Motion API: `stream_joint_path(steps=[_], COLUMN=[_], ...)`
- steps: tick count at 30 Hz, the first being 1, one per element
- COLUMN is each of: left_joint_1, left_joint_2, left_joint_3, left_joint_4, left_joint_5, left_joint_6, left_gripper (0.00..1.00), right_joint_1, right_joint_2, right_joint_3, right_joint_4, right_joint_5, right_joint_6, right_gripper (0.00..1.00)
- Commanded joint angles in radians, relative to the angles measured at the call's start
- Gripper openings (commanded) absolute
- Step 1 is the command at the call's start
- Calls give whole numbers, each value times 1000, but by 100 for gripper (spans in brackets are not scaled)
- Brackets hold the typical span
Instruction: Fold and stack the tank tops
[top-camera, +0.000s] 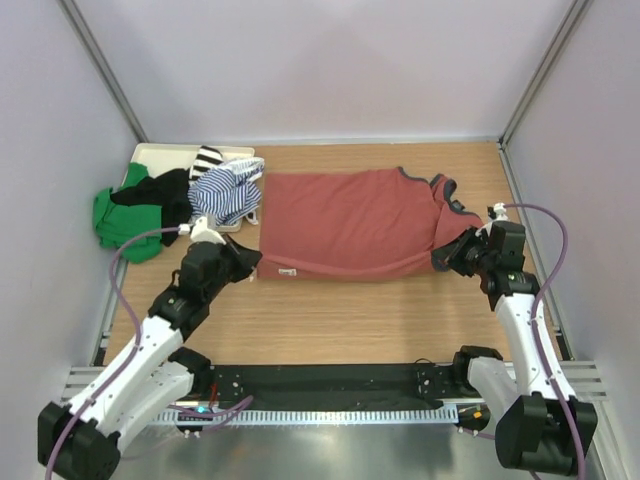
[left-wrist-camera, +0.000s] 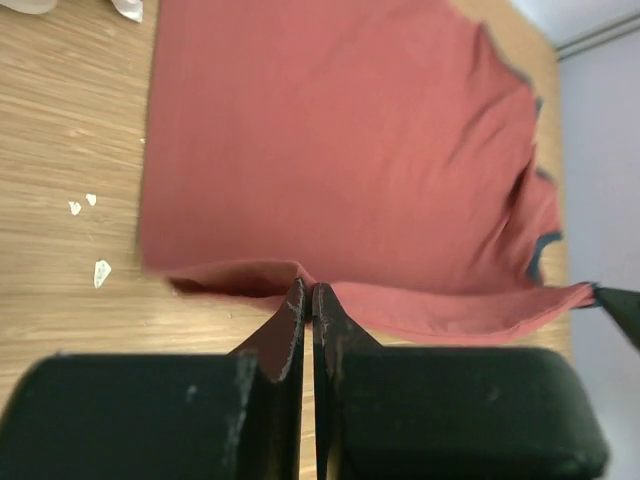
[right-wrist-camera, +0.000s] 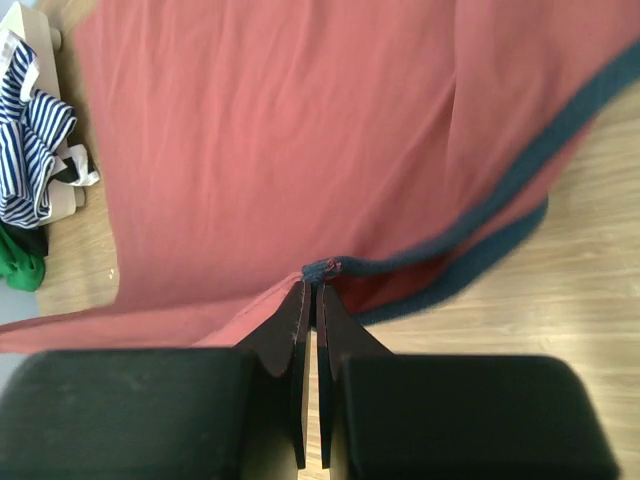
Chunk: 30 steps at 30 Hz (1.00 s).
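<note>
A brick-red tank top (top-camera: 350, 220) with dark grey trim lies spread across the middle of the wooden table. My left gripper (left-wrist-camera: 308, 290) is shut on its near left hem and holds that edge a little above the wood. My right gripper (right-wrist-camera: 319, 272) is shut on the grey-trimmed corner at the near right. The near edge hangs stretched between the two grippers (top-camera: 250, 262) (top-camera: 445, 255). A navy-and-white striped tank top (top-camera: 228, 190) lies bunched at the back left.
A cream tray (top-camera: 150, 155) at the back left corner holds a pile of tops: green (top-camera: 120, 215), black (top-camera: 155, 190) and black-and-white striped (top-camera: 207, 158). Small white specks (left-wrist-camera: 100, 272) lie on the wood. Grey walls close the table on three sides.
</note>
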Motion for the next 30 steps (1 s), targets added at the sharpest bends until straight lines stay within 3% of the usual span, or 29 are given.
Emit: stream_joint_path(steps=[1,7,14,20,30], left_joint_1=[-5,-6,-8,-5,11], left_joint_2=[-138,-197,-178,-79,65], left_joint_3=[-52,-74,-125,-145,-24], left_joint_4=[-52,-160,-166,-125,-108], left_joint_5=[-65,-87,-114,-193,-277], left_joint_6=[-62,-45,-102,-125,-65], left_gripper=[0,0,0,0,0], right_joint_1=[-3,-1,-1,3,9], right_joint_2=[-66,-92,-12,92,313], right_joint_3=[-30,-91,-102,-53,81], right_joint_4=[-60,-55,-17,14,69], right_joint_5=[47,49,41,58,99], right_joint_6=[-17,26,6,-26,-32], right_gripper=[2,6,6,6,4])
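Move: Both hands already hold the near part of the red tank top off the table. The left's landing spot lies about 9 cm below it, 2 back and 4 left; the striped top is some 17 cm ahead and 9 left, the black cloth 17 ahead and 21 left. The right's spot is almost straight below, about 8 cm; the navy-trimmed straps lie 17 cm ahead and 4 right of it. Down together towards the table, drawing back first: the left hand drifts outwards to its left as it sinks about 8 cm, the right sinks some 6 cm, comes back 3 and then eases forward again. Both tip their fingers down about 15 degrees, the left also turning counter-clockwise, and their shut fingers keep their pinch on the red cloth, stretching the held edge between them. ##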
